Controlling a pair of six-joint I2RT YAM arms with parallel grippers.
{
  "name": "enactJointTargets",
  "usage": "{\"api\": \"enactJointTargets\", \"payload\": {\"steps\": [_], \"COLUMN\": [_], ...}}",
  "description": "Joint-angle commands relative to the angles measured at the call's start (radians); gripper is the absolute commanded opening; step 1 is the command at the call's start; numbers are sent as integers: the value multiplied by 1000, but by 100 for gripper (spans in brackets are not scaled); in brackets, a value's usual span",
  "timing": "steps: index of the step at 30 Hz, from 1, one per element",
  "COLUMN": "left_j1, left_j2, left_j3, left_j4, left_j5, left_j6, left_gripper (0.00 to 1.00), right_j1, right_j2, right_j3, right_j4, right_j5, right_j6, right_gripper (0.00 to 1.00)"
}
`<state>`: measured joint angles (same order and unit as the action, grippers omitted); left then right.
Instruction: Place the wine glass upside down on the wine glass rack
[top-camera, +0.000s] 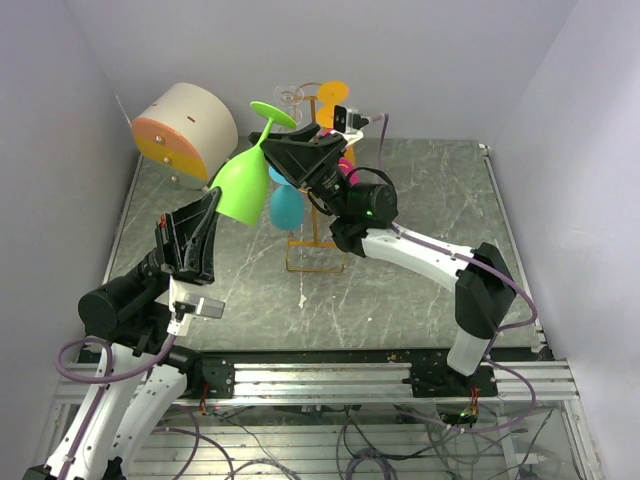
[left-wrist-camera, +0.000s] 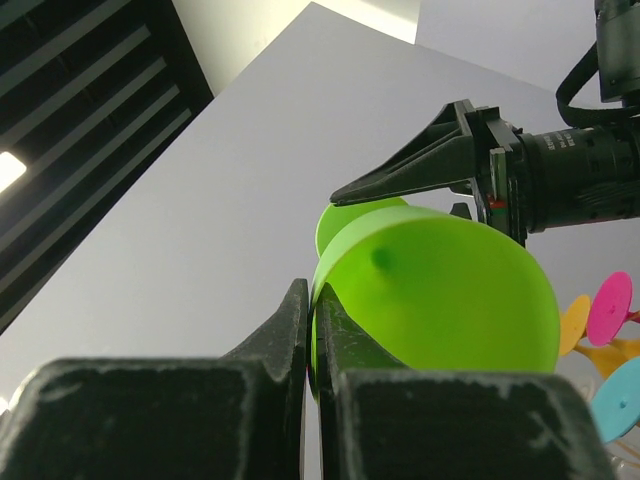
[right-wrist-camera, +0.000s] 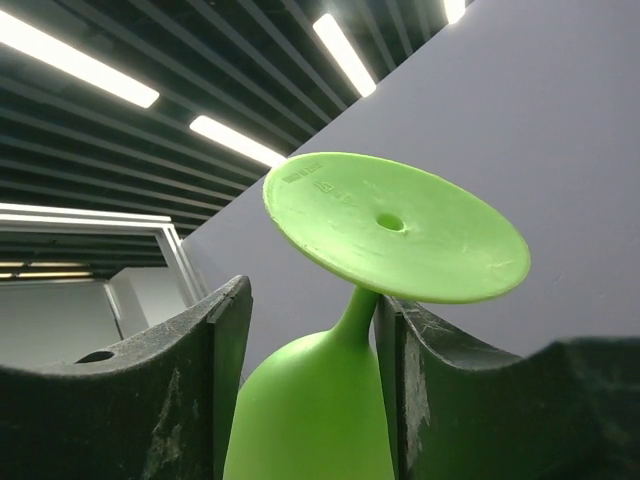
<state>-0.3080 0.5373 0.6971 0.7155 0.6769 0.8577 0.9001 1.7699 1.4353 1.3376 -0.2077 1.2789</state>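
Observation:
A lime-green wine glass hangs upside down and tilted in the air, foot uppermost, left of the orange-gold wire wine glass rack. My left gripper is shut on the rim of its bowl; the left wrist view shows the thin rim pinched between the fingers. My right gripper straddles the stem just under the foot. In the right wrist view its jaws stand apart. The right finger lies against the stem, and a gap remains on the left side.
A cream drum with an orange face lies at the back left. Other glasses hang on the rack: a blue one, a pink one, an orange foot and a clear one. Grey walls enclose the marbled table.

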Motion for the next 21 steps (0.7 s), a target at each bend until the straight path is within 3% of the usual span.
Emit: {"api": "enactJointTargets", "payload": {"steps": [1, 9, 14, 16, 17, 18, 21], "left_j1": [20, 28, 30, 30, 30, 30, 30], "left_j2": [-5, -2, -1, 2, 2, 3, 4], "left_j3": [-6, 13, 11, 13, 13, 12, 12], "left_j4": [51, 57, 64, 64, 64, 64, 50], "left_j5": [-1, -1, -6, -14, -20, -24, -34], "left_j6": [7, 5, 5, -17, -36, -43, -48], "left_gripper": [7, 7, 7, 7, 7, 7, 7], "right_j1": [21, 22, 22, 23, 23, 25, 30], "right_j2": [15, 8, 13, 15, 18, 20, 22], "right_j3": [28, 7, 18, 29, 36, 41, 52], "right_j4": [32, 37, 52, 44, 42, 41, 43], "right_j5": [3, 10, 0, -9, -13, -15, -15], "right_j6": [0, -6, 4, -2, -2, 2, 10], "right_gripper": [50, 43, 28, 17, 6, 0, 0]}}
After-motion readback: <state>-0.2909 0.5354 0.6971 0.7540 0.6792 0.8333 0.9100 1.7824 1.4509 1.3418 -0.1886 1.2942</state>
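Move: The green glass hangs upside down from the left fingers, pinched at its rim. Its stem is already between the open right fingers, about 1 cm ahead of the right hand point and near the forward finger; from the left hand the stem is roughly 8 cm ahead, 7 cm right and 4 cm up. From the right hand, the hanging blue glass is some 12 cm ahead, 3 cm right and 30 cm down, and the rack's top about 20 cm ahead, 8 cm right and 25 cm down. The right hand stays almost in place around the green glass's stem, its fingers still pointing up and leftward, and after easing less than 1 cm to the left it shuts from about half open until both fingers pinch the stem just below the foot. The left hand keeps its closed grip on the rim with hardly any turn, drifting only about half a centimetre up and back, so that both hands hold the glass. ##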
